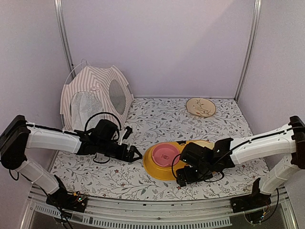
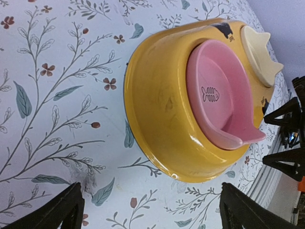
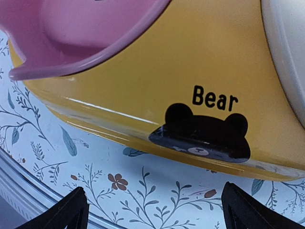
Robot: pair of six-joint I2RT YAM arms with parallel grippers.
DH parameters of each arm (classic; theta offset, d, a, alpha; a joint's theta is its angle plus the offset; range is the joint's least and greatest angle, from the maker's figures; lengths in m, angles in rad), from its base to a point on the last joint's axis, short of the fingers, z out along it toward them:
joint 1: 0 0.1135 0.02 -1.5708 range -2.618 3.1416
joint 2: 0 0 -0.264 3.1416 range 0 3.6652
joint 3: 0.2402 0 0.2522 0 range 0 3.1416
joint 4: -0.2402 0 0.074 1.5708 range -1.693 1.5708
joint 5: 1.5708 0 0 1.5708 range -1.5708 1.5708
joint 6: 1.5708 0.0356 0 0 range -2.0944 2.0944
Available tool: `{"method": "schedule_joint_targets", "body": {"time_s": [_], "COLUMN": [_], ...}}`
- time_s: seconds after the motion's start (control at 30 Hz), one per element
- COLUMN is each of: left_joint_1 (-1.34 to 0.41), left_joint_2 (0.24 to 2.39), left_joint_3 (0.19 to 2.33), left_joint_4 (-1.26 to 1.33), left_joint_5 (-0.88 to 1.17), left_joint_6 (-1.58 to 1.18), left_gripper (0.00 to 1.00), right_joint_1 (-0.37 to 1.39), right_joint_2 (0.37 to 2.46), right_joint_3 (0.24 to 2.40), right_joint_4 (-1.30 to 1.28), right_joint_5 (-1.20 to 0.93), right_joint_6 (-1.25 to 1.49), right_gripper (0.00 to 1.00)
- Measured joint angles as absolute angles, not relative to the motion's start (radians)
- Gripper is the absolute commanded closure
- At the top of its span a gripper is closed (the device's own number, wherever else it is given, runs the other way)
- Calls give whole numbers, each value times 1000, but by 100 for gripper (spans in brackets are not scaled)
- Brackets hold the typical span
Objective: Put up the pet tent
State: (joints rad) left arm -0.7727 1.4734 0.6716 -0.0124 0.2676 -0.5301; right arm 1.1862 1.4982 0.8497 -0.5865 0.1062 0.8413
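Note:
The pet tent, pink-and-white striped with a round dark mesh window and a white sheer door, stands upright at the back left corner. It shows only in the top view. My left gripper is open in front of the tent, its fingertips just left of a yellow bowl. In the left wrist view the left gripper holds nothing, with only tablecloth between its fingers. My right gripper is open at the bowl's near right side. In its own view the right gripper is also empty.
The yellow bowl, marked "Bear", holds a pink bowl and a cream dish. A cream plate lies at the back right. The table's near metal edge runs close in front of my right gripper.

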Motion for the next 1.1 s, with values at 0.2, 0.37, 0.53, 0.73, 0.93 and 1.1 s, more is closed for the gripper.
{"method": "schedule_joint_targets", "body": {"time_s": [0.2, 0.37, 0.53, 0.73, 0.93, 1.1], "left_joint_1": [-773, -773, -773, -773, -773, -773], "left_joint_2": [1473, 1470, 1465, 1464, 1456, 1431], "left_joint_3": [672, 672, 672, 673, 673, 673], "left_joint_4": [-13, -16, -22, -25, -32, -38], "left_joint_5": [262, 253, 248, 239, 230, 223], "left_joint_6": [-532, -532, -527, -524, -523, -520], "left_gripper": [1, 1, 1, 1, 1, 1], "right_joint_1": [1166, 1115, 1042, 966, 927, 888], "right_joint_2": [1650, 1717, 1788, 1869, 1960, 2004], "right_joint_3": [918, 993, 1074, 1169, 1285, 1338], "right_joint_4": [-595, -621, -609, -559, -527, -488], "right_joint_5": [123, 132, 148, 136, 130, 109], "right_joint_6": [915, 924, 870, 795, 746, 719], "right_gripper": [1, 1, 1, 1, 1, 1]}}
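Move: The yellow tray's middle is about 11 cm ahead of the right hand, 2 cm to its left and a couple of centimetres lower; the tray's near side, with the bear face, is only some 5 cm ahead. Of the bowls set in the tray, the pink one is roughly 12 cm ahead and 9 cm left of the hand, the cream one 12 cm ahead and 6 cm right. From the left hand, the tray's middle is about 20 cm right, level fore-and-aft, and some 4 cm down. The yellow tray's near side is met by the open, downward-pointing fingers of the right hand, which first sinks about 2.5 cm beside it and turns some 10 degrees clockwise. Staying low, the hand then travels about 17 cm forward, drifting left in the later part, and pushes the tray along the table ahead of it, unpinched. ##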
